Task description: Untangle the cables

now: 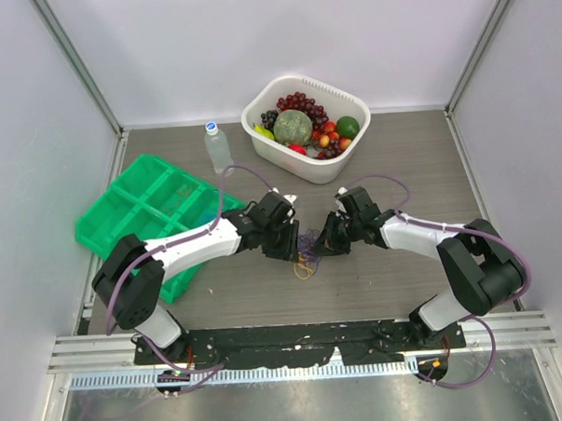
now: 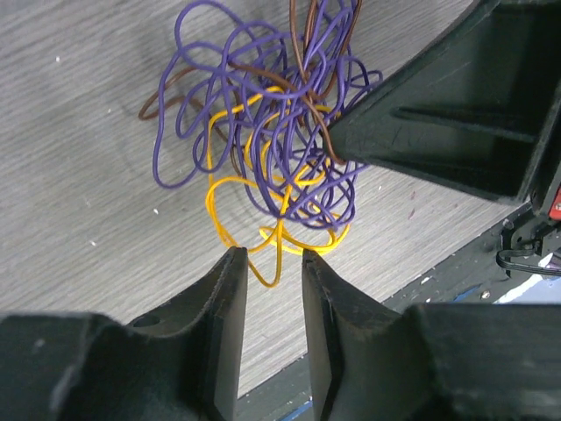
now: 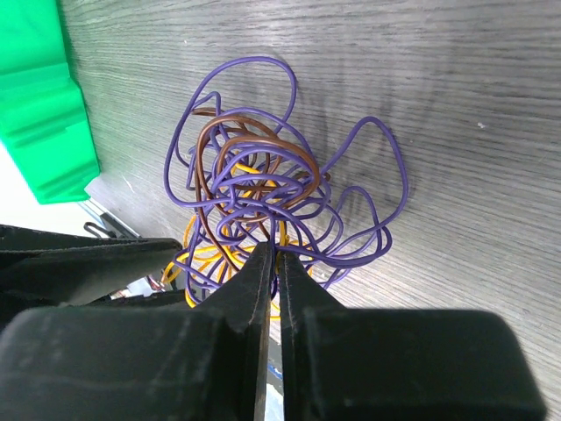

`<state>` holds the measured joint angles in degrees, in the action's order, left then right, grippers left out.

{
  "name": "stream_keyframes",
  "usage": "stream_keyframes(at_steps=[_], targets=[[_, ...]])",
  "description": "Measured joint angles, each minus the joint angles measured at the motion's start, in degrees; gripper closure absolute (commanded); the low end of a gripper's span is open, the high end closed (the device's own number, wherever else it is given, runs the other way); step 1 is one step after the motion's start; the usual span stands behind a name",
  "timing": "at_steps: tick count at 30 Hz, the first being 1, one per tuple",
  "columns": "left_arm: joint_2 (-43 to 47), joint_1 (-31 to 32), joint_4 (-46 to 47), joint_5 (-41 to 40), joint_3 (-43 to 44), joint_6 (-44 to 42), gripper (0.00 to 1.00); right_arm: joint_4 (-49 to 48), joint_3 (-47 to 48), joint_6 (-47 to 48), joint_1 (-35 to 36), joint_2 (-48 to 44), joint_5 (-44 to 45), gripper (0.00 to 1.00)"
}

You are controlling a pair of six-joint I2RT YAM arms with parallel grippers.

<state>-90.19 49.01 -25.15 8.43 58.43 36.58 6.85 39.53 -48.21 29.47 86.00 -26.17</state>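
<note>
The cables (image 1: 306, 251) are a tangled bunch of purple, brown and yellow wire loops on the grey wood table between my two grippers. In the left wrist view the cables (image 2: 272, 132) lie just ahead of my left gripper (image 2: 273, 256), which is open. A yellow loop (image 2: 267, 263) hangs between its tips, unclamped. My right gripper (image 3: 273, 253) is shut on strands at the near side of the cables (image 3: 263, 175). In the left wrist view that right gripper (image 2: 337, 140) comes in from the right and pinches the bunch. From above, the left gripper (image 1: 292, 247) and right gripper (image 1: 324, 241) face each other.
A green compartment tray (image 1: 141, 212) sits at the left, under the left arm. A white basket (image 1: 360, 104) of fruit stands at the back, with a clear bottle (image 1: 218, 148) to its left. The tray's corner (image 3: 44, 105) shows in the right wrist view.
</note>
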Motion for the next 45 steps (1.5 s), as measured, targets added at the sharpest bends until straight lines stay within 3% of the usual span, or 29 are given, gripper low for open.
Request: stream_keyframes(at_steps=[7, 13, 20, 24, 27, 34, 37, 40, 42, 45], targets=[[-2.8, 0.0, -0.9, -1.1, 2.0, -1.9, 1.00, 0.0, 0.0, 0.1, -0.1, 0.0, 0.0, 0.99], [0.4, 0.0, -4.4, -2.4, 1.8, -2.2, 1.00, 2.1, 0.5, 0.7, -1.6, 0.0, 3.1, 0.99], [21.6, 0.1, -14.6, -7.4, 1.2, -1.7, 1.00, 12.5, 6.7, 5.2, -5.2, 0.7, 19.2, 0.99], [31.8, 0.1, -21.6, -13.4, 9.8, -1.4, 1.00, 15.8, 10.0, 6.9, -6.4, 1.4, 25.0, 0.99], [32.4, 0.0, -24.9, -16.5, 18.0, -1.8, 1.00, 15.7, 11.8, 7.6, -5.7, 1.3, 25.9, 0.99], [32.5, -0.5, -26.7, -26.1, 39.8, -5.6, 1.00, 20.6, 9.4, 10.7, -11.1, 2.0, 38.6, 0.99], [31.7, -0.6, -25.6, -28.1, 45.6, -7.5, 1.00, 21.5, 8.8, 12.4, -11.9, 2.0, 39.1, 0.88], [29.7, -0.7, -24.8, -28.2, 49.6, -8.8, 1.00, 21.5, 8.8, 15.1, -12.4, 1.6, 35.9, 0.67], [28.0, -0.7, -24.6, -27.6, 49.4, -8.7, 1.00, 21.7, 8.8, 16.1, -12.5, 0.5, 33.6, 0.54], [25.8, -0.7, -23.6, -26.6, 44.0, -6.6, 1.00, 23.5, 9.0, 17.7, -12.4, -3.3, 32.2, 0.43]])
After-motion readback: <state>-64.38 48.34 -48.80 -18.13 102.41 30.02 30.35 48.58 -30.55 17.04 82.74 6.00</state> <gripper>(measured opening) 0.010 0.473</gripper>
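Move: Just off the left fingertips, about 2 cm to the right and 2 cm below, the raised loop of the yellow cable sits between the open pads; the purple cable tangle lies some 3 cm ahead, 4 cm right and 3 cm lower. The green tray's middle is roughly 30 cm left and 9 cm ahead of the left hand. The right fingers already grip the tangle, whose middle is about 3 cm left, 1 cm forward and 2 cm down from them. Pinching shut on the yellow loop, the left hand then swings up fast, over 40 cm and some 12 cm left, tilting its fingers up about 50 degrees. Meanwhile the right keeps its grip on the purple strands, drags the tangle some 16 cm right and 6 cm forward, rolls to point straight down, then opens, rising slightly. ##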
